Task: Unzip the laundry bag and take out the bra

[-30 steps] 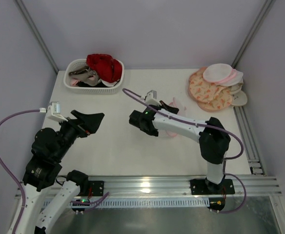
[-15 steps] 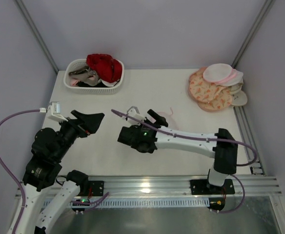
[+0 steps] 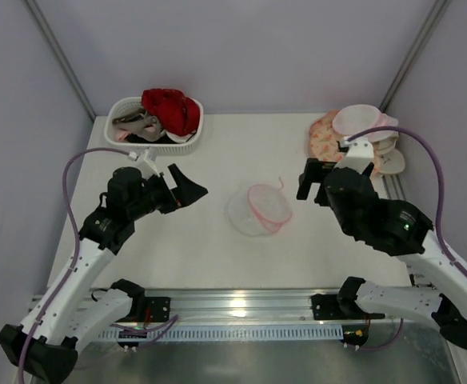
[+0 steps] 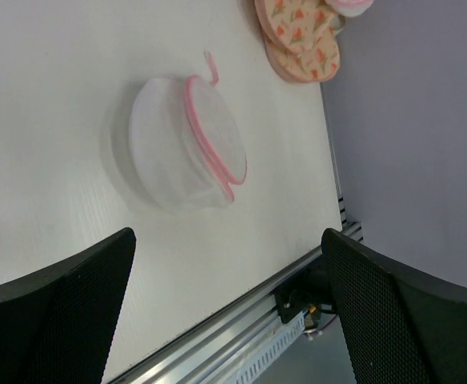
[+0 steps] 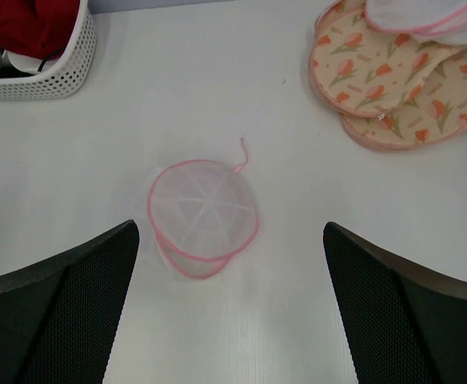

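Observation:
The laundry bag (image 3: 257,210) lies mid-table, a small round pouch of translucent white mesh with a pink zipper rim and a pink pull cord. It also shows in the left wrist view (image 4: 181,144) and the right wrist view (image 5: 203,216). The bra is hidden; I cannot make one out through the mesh. My left gripper (image 3: 187,190) hovers to the bag's left, open and empty (image 4: 229,312). My right gripper (image 3: 309,182) hangs to the bag's right, also open with nothing between its fingers (image 5: 233,312). Neither gripper touches the bag.
A white slotted basket (image 3: 187,142) with a red garment and other pieces stands at the back left (image 5: 49,68). A stack of peach-patterned round pouches (image 3: 345,148) lies at the back right (image 5: 393,72). An aluminium rail (image 3: 241,300) runs along the near edge.
My right arm has pulled back from over the bag to the right side and its jaws have opened. My left arm has reached forward towards the centre. The bag now lies uncovered.

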You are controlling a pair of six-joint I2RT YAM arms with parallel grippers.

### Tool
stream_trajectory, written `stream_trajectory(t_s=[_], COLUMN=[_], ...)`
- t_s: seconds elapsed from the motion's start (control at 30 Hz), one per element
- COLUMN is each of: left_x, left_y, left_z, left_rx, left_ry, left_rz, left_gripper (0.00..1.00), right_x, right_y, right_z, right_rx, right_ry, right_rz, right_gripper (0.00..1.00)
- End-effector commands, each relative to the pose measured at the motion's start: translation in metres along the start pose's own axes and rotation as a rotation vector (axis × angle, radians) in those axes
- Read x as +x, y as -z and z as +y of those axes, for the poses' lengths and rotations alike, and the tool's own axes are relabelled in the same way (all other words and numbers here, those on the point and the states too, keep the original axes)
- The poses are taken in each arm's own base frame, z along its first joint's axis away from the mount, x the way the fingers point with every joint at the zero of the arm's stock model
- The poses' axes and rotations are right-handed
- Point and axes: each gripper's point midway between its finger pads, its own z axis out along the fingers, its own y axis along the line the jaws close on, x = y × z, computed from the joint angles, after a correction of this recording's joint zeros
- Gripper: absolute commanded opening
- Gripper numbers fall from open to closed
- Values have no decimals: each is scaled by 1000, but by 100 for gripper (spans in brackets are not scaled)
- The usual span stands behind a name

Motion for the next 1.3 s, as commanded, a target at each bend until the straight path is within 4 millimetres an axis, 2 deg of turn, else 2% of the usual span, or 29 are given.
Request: stream_trajectory(t_s=[0.0, 0.03, 0.1, 0.17, 0.2, 0.27, 0.3, 0.33, 0.4, 0.47, 0.5, 0.6, 0.63, 0.7, 0.73, 0.8, 0.83, 0.93, 1.13, 1.2, 1.27], left_x=[9, 12, 24, 34, 37, 50, 51, 59, 65, 74, 84, 95, 105, 110, 122, 123, 132, 132, 116, 121, 119], left_y=[-6, -10, -24, -41, -47, -54, -61, -65, -78, -88, -99, -116, -126, -136, -143, -152, -156, -167, -191, -200, -210], left_z=[-23, -23, -21, -16, -14, -15, -14, -13, -11, -10, -3, -5, 4, 5, 18, 24, 36, 39, 27, 30, 23], left_rx=[125, 128, 123, 98, 79, 68, 65, 66, 61, 53, 28, 8, -31, -71, -125, -177, -230, -263, -241, -256, -250], left_ry=[-26, -15, 4, 22, 19, 19, 21, 36, 47, 52, 66, 59, 64, 49, 52, 45, 45, 41, 56, 61, 65], left_rz=[50, 67, 117, 160, 162, 187, 176, 193, 206, 230, 259, 273, 297, 298, 334, 330, 355, 331, 248, 264, 261], left_gripper=[99, 99, 100, 99, 99, 99, 100, 100, 99, 99, 99, 100, 100, 100, 99, 100, 100, 99, 100, 99, 99], right_x=[16, 27, 47, 57, 71, 73, 85, 83, 94, 92, 91, 85, 87, 83, 84, 81, 83, 84, 85, 87, 86], right_y=[4, -4, -9, -15, -20, -24, -24, -26, -27, -22, -21, -11, -8, -2, 1, 6, 8, 13, 18, 18, 19], right_z=[-6, -16, -16, -13, -12, -10, -8, -7, -10, -17, -20, -27, -31, -35, -38, -42, -44, -48, -56, -57, -57], right_rx=[-104, -68, -80, -90, -88, -109, -134, -142, -139, -132, -126, -129, -116, -118, -113, -112, -105, -107, -94, -90, -95], right_ry=[-169, -190, -207, -248, -250, -332, -351, -397, -423, -447, -457, -466, -462, -473, -470, -475, -472, -466, -456, -450, -451], right_rz=[43, 61, 110, 144, 173, 163, 182, 167, 175, 155, 147, 124, 127, 107, 111, 98, 103, 95, 86, 87, 82], right_gripper=[99, 99, 99, 99, 99, 100, 99, 99, 100, 100, 99, 100, 100, 100, 100, 99, 99, 99, 100, 99, 99])
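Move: The laundry bag lies on the table about 16 cm to the right of the left hand, 2 cm farther out and some 24 cm below it. Its pink pull tab sticks out at the far right of the bag, roughly 23 cm right of the left hand and 10 cm ahead. The laundry basket is 30 cm ahead and 19 cm to the left. From the right hand the bag is about 11 cm left, 2 cm farther out and 31 cm lower. The open left hand comes down and across to the right onto the near-left part of the laundry bag, dropping some 18 cm and crossing about 15 cm while its fingers tip some 20 degrees further down; once low it stops sinking and edges about 5 cm forward over the mesh, still wide open. Meanwhile the empty right hand sinks about 13 cm, climbs back a little and eases back and to the right, clear of the bag, rolling its left side up by roughly 25 degrees with its fingers open. ##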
